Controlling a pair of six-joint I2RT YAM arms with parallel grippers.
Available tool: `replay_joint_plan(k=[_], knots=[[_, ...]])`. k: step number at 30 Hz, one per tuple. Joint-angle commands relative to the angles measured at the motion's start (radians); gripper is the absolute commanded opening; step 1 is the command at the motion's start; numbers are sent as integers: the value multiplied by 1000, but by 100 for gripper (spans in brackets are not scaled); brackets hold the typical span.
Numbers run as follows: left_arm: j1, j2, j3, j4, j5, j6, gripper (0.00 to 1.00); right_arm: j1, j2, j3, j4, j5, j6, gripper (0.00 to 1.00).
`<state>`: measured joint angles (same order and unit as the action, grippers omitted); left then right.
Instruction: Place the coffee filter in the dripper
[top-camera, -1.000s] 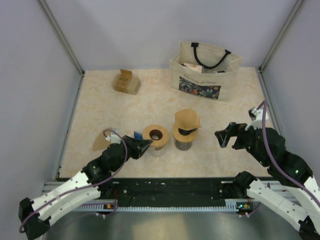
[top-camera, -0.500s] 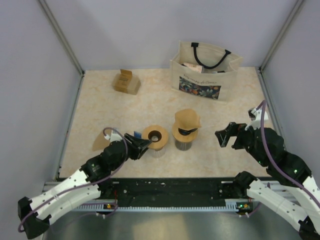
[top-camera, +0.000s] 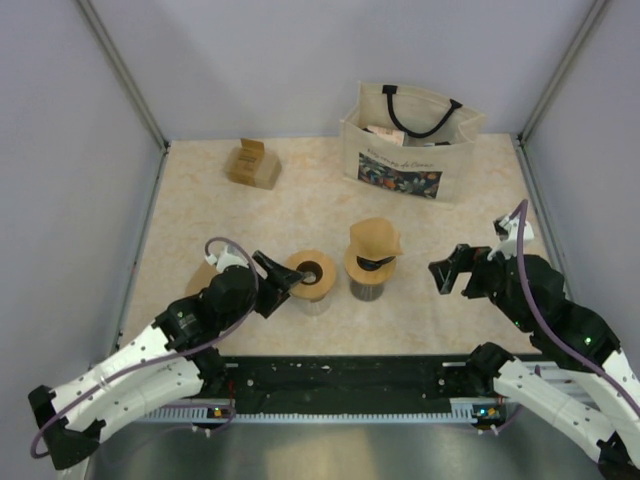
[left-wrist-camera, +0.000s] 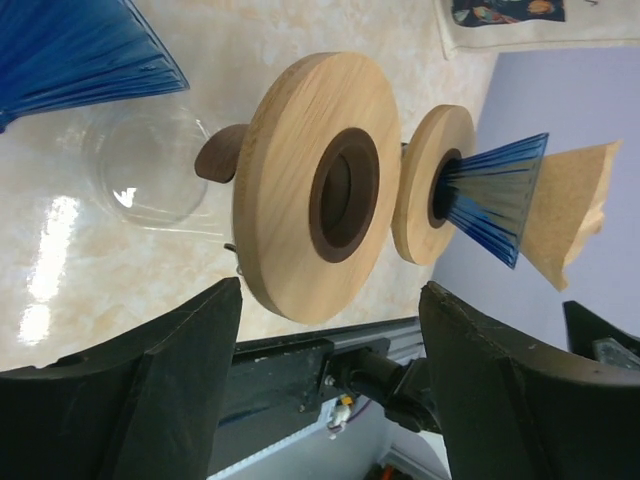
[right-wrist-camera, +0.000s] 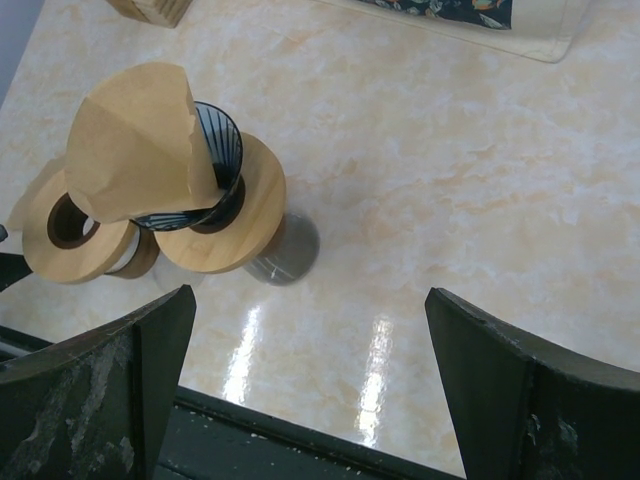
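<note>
A brown paper coffee filter (right-wrist-camera: 135, 140) sits in the blue ribbed dripper (right-wrist-camera: 218, 150) on the right wooden stand (top-camera: 372, 262); it also shows in the left wrist view as the filter (left-wrist-camera: 575, 210). The left wooden ring (top-camera: 312, 272) holds no cone. A second blue dripper cone (left-wrist-camera: 70, 50) is close beside my left gripper (left-wrist-camera: 330, 400), which is open and empty, pointing at that ring. A loose filter (top-camera: 203, 275) lies partly under my left arm. My right gripper (right-wrist-camera: 310, 400) hangs open over bare table, right of the stands.
A cloth tote bag (top-camera: 410, 140) stands at the back right and a small cardboard box (top-camera: 253, 163) at the back left. A glass carafe (left-wrist-camera: 150, 165) sits under the left ring. Walls close in the table on three sides.
My left gripper's jaws have spread from nearly shut to open, and the arm has shifted slightly away from the near edge, covering the blue cone in the top view. The right arm is still.
</note>
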<state>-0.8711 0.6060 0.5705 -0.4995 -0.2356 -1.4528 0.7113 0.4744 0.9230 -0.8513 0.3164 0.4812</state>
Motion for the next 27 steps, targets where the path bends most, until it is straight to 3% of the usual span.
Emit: replay_joint_plan(k=[1,6,11,18,24,27], knots=[[3,60,107,-138,-30,80,79,10,13,10,41,-4,-9,99],[1,118,135,-172,-4,121,91,10,7,16,41,7,-18,99],[1,121,183,-220,-93,179,99,10,1,8,41,12,-18,99],[32,199,284,-332,-209,268,99,10,-5,10,41,21,-20,99],[329,274,318,-280,-23,440,99,10,-7,0,41,24,-24,99],[418,336,345,-277,-5,485,99,10,-16,2,61,45,-44,99]])
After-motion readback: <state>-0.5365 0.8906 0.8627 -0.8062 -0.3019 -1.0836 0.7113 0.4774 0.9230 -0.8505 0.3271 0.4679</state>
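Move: The blue dripper lying on the table is about 8 cm ahead of the left hand, 4 cm to its left and roughly 11 cm below. The wooden collar just set on its beaker is 5 cm ahead and 4 cm right, near finger height; the other collar, carrying the filled dripper, is 7 cm ahead and 17 cm right. The paper filter lies about 9 cm ahead, 20 cm left and 14 cm down. From the right hand the loose dripper is some 33 cm left, 7 cm ahead and 19 cm below. The left hand, already free of the wooden collar, first dips about 2 cm and comes back up while its fingers finish opening wide. It then swings left, some 8 to 9 cm in all, and about 5 cm forward, away from the collared beaker and in towards the loose blue dripper, still well above the table, its left side rolling up some 30 degrees so the sideways-canted wrist turns the fingers more steeply down. ##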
